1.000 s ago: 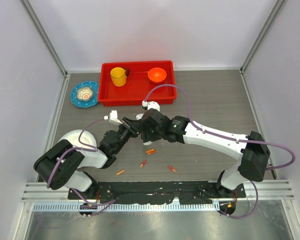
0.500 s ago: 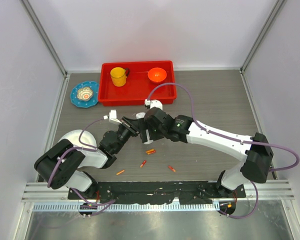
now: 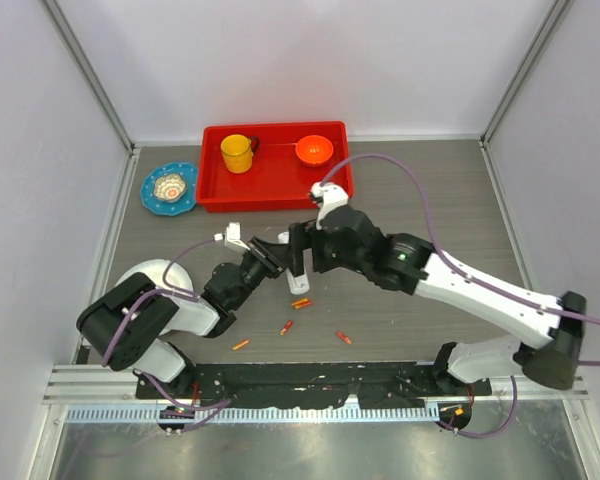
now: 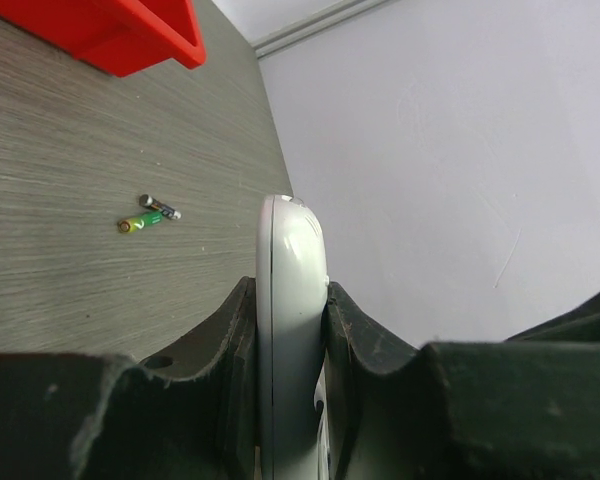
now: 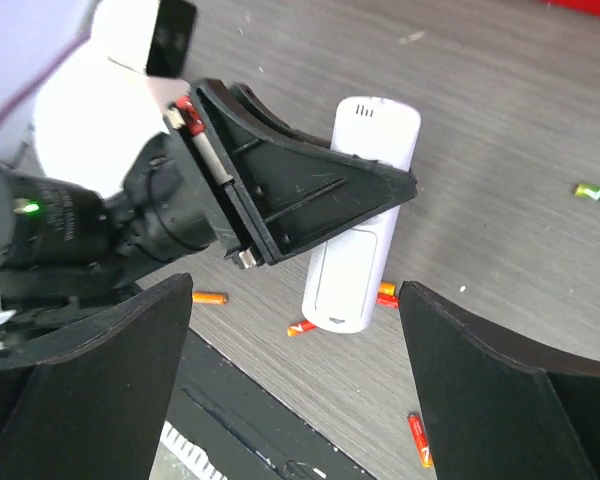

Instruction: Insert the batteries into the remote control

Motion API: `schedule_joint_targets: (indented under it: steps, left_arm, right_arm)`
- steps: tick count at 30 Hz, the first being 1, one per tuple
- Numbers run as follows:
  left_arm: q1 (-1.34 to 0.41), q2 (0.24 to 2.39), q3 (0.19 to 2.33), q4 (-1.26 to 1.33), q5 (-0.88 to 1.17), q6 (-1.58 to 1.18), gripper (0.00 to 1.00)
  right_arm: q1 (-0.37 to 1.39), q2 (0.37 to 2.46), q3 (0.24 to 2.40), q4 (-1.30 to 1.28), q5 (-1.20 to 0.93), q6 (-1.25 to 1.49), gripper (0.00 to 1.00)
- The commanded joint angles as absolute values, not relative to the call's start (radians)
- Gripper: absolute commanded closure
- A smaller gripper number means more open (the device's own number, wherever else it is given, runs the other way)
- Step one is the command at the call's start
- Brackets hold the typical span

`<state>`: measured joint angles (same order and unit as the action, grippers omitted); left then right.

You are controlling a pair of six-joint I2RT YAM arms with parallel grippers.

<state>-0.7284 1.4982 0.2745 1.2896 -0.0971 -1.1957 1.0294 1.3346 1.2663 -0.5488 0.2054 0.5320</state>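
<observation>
The remote control (image 5: 356, 262) is a slim white oblong held above the table, with my left gripper (image 4: 292, 292) shut on its two sides. Its black fingers (image 5: 298, 203) cross the remote's middle in the right wrist view. In the top view the remote (image 3: 298, 276) pokes out of the left gripper (image 3: 271, 256) at the table's centre. My right gripper (image 5: 295, 385) hovers just above it, open wide with nothing between its fingers (image 3: 298, 240). Orange batteries (image 3: 301, 302) (image 3: 287, 327) (image 3: 343, 337) (image 3: 240, 344) lie loose on the table below. A green battery (image 4: 140, 222) lies farther off.
A red tray (image 3: 275, 182) at the back holds a yellow cup (image 3: 237, 152) and an orange bowl (image 3: 314, 150). A blue plate (image 3: 151, 201) sits to its left. White walls enclose the table on three sides.
My right gripper has opened wide and drawn back up and to the right, away from the remote. The left gripper still grips the remote in about the same spot.
</observation>
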Motion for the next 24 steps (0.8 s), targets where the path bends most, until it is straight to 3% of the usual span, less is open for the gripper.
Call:
schedule_joint_targets:
  steps: [1, 15, 19, 24]
  left_arm:
    - [-0.716, 1.486, 0.308, 1.546, -0.071, -1.253, 1.0]
    - [-0.629, 1.437, 0.341, 1.546, 0.242, -1.425, 1.0]
    - [-0.624, 1.45, 0.357, 1.546, 0.288, -1.439, 1.0]
    - [-0.623, 1.46, 0.383, 1.546, 0.324, -1.451, 1.0]
  right_arm:
    - [0.979, 1.157, 1.143, -0.431, 0.184, 0.485, 0.1]
    - [0.651, 0.923, 0.662, 0.119, -0.458, 0.675, 0.1]
    - [0.609, 0.931, 0.563, 0.361, -0.567, 0.808, 0.08]
    - [0.607, 0.994, 0.508, 0.472, -0.618, 0.867, 0.08]
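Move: The remote is already clamped in the left hand, its middle about 3 cm back and 1 cm to the right of that hand's grip, at grip height. From the open right hand, the remote's middle lies about 5 cm left, 3 cm ahead and some 8 cm below. On the table, roughly 23 cm under the right hand, an orange battery pair lies level with it and 4 cm left, and a red battery about 5 cm back and 7 cm left. The right hand, empty and wide open, swings off to the right from above the remote by some 6 cm, first rising a little further and then sinking to end about 3 cm below its starting height, while its wrist turns some 35 degrees so that the downward-slanting fingers come nearly level, pointing left at the remote's right side, with a small drift back left at the end. The left hand keeps its grip on the remote and, after a brief pause, lifts it about 4 cm, drawing it slightly back and to the right as it turns clockwise by some 15 degrees. ##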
